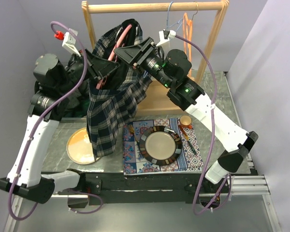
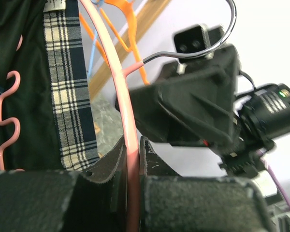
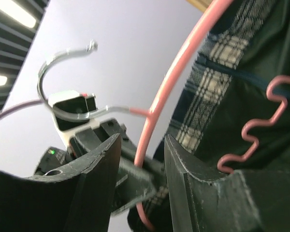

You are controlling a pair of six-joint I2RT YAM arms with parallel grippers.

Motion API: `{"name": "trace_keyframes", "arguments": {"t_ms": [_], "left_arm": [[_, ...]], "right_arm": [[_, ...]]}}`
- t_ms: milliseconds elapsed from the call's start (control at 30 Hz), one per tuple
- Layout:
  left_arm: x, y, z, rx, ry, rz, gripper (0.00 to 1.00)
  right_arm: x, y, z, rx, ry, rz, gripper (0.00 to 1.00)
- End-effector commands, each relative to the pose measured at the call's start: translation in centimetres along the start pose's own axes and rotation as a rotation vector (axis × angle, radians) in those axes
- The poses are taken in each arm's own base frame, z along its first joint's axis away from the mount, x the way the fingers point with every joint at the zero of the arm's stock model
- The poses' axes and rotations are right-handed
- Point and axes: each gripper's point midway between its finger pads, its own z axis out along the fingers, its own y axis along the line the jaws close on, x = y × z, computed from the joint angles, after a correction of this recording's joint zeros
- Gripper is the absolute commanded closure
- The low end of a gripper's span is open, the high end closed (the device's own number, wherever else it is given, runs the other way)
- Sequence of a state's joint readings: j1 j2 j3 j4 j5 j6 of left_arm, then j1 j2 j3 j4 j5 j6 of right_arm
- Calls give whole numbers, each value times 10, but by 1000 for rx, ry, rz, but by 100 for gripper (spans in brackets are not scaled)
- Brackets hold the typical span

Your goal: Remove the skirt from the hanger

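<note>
A dark plaid skirt [image 1: 108, 111] hangs from a pink hanger [image 1: 122, 35] held up in front of the wooden rack. My left gripper [image 1: 106, 67] is shut on the pink hanger wire [image 2: 130, 159], with the skirt's plaid waistband [image 2: 72, 96] just to its left. My right gripper [image 1: 129, 50] faces it from the right. Its jaws stand open on either side of the hanger wire [image 3: 157, 106], with a gap on each side, and the skirt [image 3: 241, 82] is to their right. The hanger's metal hook [image 3: 63, 58] curves free above both grippers.
The wooden rack [image 1: 154, 7] behind carries an orange hanger [image 1: 187, 34] and a blue one [image 1: 171, 19]. On the table lie a patterned mat [image 1: 133, 159] with a dark-rimmed plate [image 1: 160, 145], a small cup [image 1: 185, 121] and a yellow plate [image 1: 79, 145].
</note>
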State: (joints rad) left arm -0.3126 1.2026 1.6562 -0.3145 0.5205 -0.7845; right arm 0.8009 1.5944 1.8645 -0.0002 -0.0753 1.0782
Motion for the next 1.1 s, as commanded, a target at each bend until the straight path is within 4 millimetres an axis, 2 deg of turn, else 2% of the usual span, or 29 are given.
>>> {"name": "trace_keyframes", "arguments": {"t_ms": [0,167,200,233,267,300,333,367,400,433,467,533,567,667,700,733,800,867,900,967,1000,1033,1067], "left_arm": [[-32,-60,-26,190,-136,126,99],[-24,-62,-27,217,-115,114,99],[-23,-61,-28,217,-113,117,99],[-22,-62,-29,217,-111,117,99],[-21,-61,-29,218,-104,119,99],[-20,-60,-28,214,-98,119,99],[-16,-57,-27,206,-83,116,99],[-14,-54,-27,200,-74,133,93],[-11,-51,-28,189,-66,147,79],[-9,-51,-33,184,-64,172,40],[-4,-46,-35,167,-50,222,28],[-5,-50,-46,153,-61,289,11],[-2,-41,-49,102,-45,315,9],[-10,-33,-66,1,-89,406,5],[-3,-24,-71,-40,-64,410,3],[-3,-27,-83,-55,-81,437,2],[6,-25,-94,-58,-66,475,1],[27,-27,-107,-16,-41,490,1],[45,-16,-107,-10,-2,474,2],[63,-31,-124,82,1,501,3],[84,-13,-123,76,41,473,3],[86,-23,-136,112,-8,506,3],[91,-17,-139,98,-24,502,3]], "right_arm": [[2,27,8,-99,15,37,52],[11,19,18,-79,39,52,52],[10,17,19,-71,36,60,55],[12,16,20,-69,40,64,80],[12,18,21,-77,43,69,94],[14,17,22,-80,54,71,100],[12,24,22,-97,54,66,100],[11,30,21,-111,56,60,100],[10,33,22,-119,57,53,100],[4,42,19,-131,42,47,100],[-1,47,17,-138,28,39,100],[-15,62,10,-151,-22,18,100],[-19,67,8,-157,-34,15,100],[-28,74,1,-149,-59,10,100],[-31,80,-3,-157,-63,14,100],[-31,80,-3,-158,-67,17,100],[-36,85,-7,-165,-86,27,100],[-41,84,-7,-152,-113,37,100],[-45,86,-9,-154,-123,47,100],[-46,88,-9,-164,-133,60,100],[-49,98,-13,-207,-144,64,100],[-51,104,-13,-245,-157,72,100],[-51,106,-14,-257,-159,82,100]]}}
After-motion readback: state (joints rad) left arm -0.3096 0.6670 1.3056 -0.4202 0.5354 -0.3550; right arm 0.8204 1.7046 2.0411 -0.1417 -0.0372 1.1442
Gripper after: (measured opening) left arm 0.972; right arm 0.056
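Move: The left hand already holds the pink hanger. The hanger's neck is about 4 cm ahead and 2 cm right of that hand, and the yellow plate some 6 cm back, 18 cm left and far below on the table. The neck lies about 3 cm left and 1 cm ahead of the open right hand. From the right hand, the skirt's middle is roughly 4 cm left, 2 cm back and 18 cm below; the rack's bar is about 14 cm ahead. The right fingers slide some 3 cm to the left over the pink hanger and shut on it right by the hook's neck, keeping that pinch as the hand eases about 1 cm forward and back to the right. Only then do the left fingers open wide and let go, that hand withdrawing about 13 cm back and 5 cm left, sinking at the end, its wrist rolling over 25 degrees or so. ##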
